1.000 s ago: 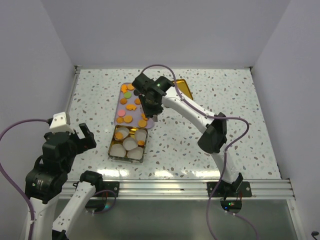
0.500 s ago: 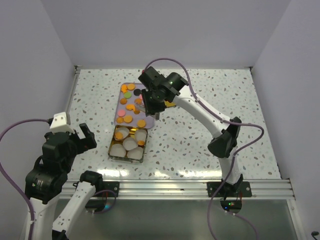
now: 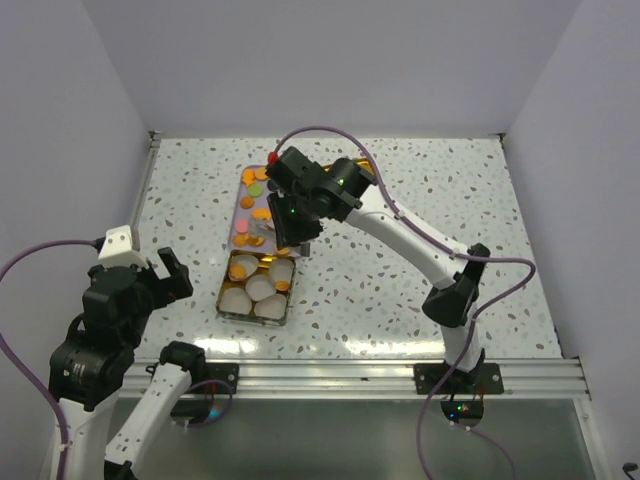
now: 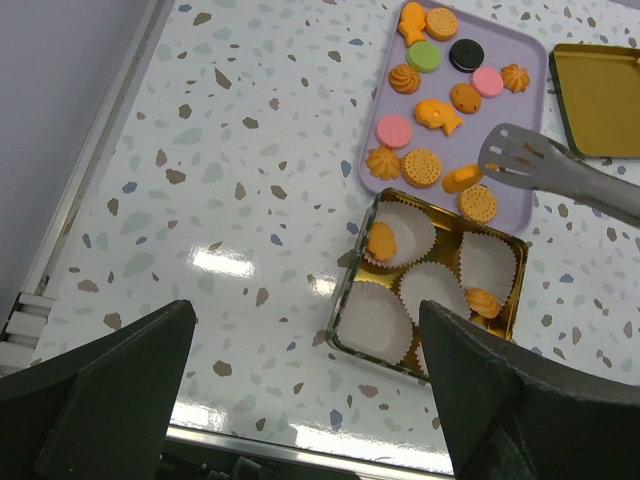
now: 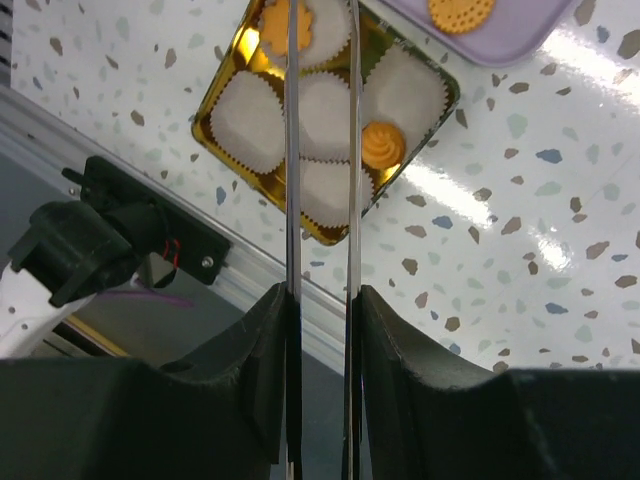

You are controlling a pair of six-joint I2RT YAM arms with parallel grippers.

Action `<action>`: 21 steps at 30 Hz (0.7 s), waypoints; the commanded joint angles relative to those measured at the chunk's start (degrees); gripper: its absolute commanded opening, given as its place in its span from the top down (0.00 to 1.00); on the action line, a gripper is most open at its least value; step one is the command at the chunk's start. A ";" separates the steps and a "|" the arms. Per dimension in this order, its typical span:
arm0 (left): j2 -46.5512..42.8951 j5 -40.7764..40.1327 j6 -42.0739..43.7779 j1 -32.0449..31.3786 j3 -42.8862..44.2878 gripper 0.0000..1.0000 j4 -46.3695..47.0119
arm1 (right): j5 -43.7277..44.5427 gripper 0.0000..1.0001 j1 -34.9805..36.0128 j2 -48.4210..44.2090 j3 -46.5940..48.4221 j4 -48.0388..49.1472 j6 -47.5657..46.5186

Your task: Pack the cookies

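Note:
Cookies (image 4: pixel 421 167), mostly orange with some pink, green and black, lie on a purple tray (image 4: pixel 515 110). Just in front of it stands a gold tin (image 4: pixel 345 335) lined with white paper cups; two cups hold an orange cookie (image 4: pixel 381 241) (image 5: pixel 383 145). My right gripper (image 5: pixel 322 300) (image 3: pixel 298 212) is shut on metal tongs (image 4: pixel 560 170). Their slotted tip hangs over the tray's near edge. An orange cookie (image 4: pixel 462 178) sits right at that tip; I cannot tell whether the blades pinch it. My left gripper (image 4: pixel 305 320) (image 3: pixel 165 275) stands open and empty at the near left.
A gold lid (image 4: pixel 600 100) lies right of the purple tray. A metal rail (image 3: pixel 400 375) runs along the table's near edge, and a strip (image 4: pixel 100 150) borders its left side. Grey walls close in on the left, back and right.
The right arm's elbow has swung right and its wrist has turned. The tongs' tip has come toward the tray's near edge beside the tin. The left arm has not moved.

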 commanded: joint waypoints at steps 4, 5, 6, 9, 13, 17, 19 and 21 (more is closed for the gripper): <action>-0.47 0.65 0.94 -0.46 -0.10 0.00 2.52 | -1.46 0.68 6.41 -6.79 -5.25 3.09 2.03; -0.47 0.65 0.86 -0.46 -0.10 0.00 2.52 | -1.28 0.68 6.85 -7.84 -6.32 3.70 2.47; -0.56 0.74 1.03 -0.46 -0.10 0.00 2.52 | -1.11 0.68 7.81 -8.46 -7.37 4.14 2.91; -0.73 0.92 1.12 -0.46 -0.19 0.00 2.61 | -0.93 0.68 8.44 -11.01 -14.12 6.69 4.23; -0.82 1.27 1.38 -0.46 -0.10 0.00 2.52 | -0.93 0.68 8.44 -12.33 -17.40 8.19 4.85; -1.00 1.36 1.47 -0.46 -0.01 0.00 2.35 | -0.93 0.69 8.61 -11.80 -18.89 8.54 4.59; -0.91 1.36 1.47 -0.46 0.08 0.00 2.43 | -0.93 0.69 8.79 -11.28 -19.16 8.80 4.50; -1.09 1.36 1.47 -0.46 0.17 0.00 2.26 | -0.93 0.69 9.14 -10.84 -19.25 8.89 4.59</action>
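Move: My right hand holds the tongs, an orange cookie pinched in their tips. I'm taking the cookie to the empty centre cup of the box, about 2 cm back, 9 to the left and 25 below my hand. The flower cookie's cup lies 3 ahead, 16 left, the swirl cookie 1 back, 4 left, and the tray's nearest round cookie 10 ahead, 3 left, all some 25 below. From my left hand the centre cup is about 8 ahead, 14 right, 26 below. I draw my right hand straight back about 8 cm, bringing the tong tips off the tray side and over the box, then stop going back and sink some 3 cm towards the centre cup. My wrist turns slightly counter-clockwise, about 5 degrees; my fingers keep their grip on the tongs and the tips stay pinched on the cookie. ##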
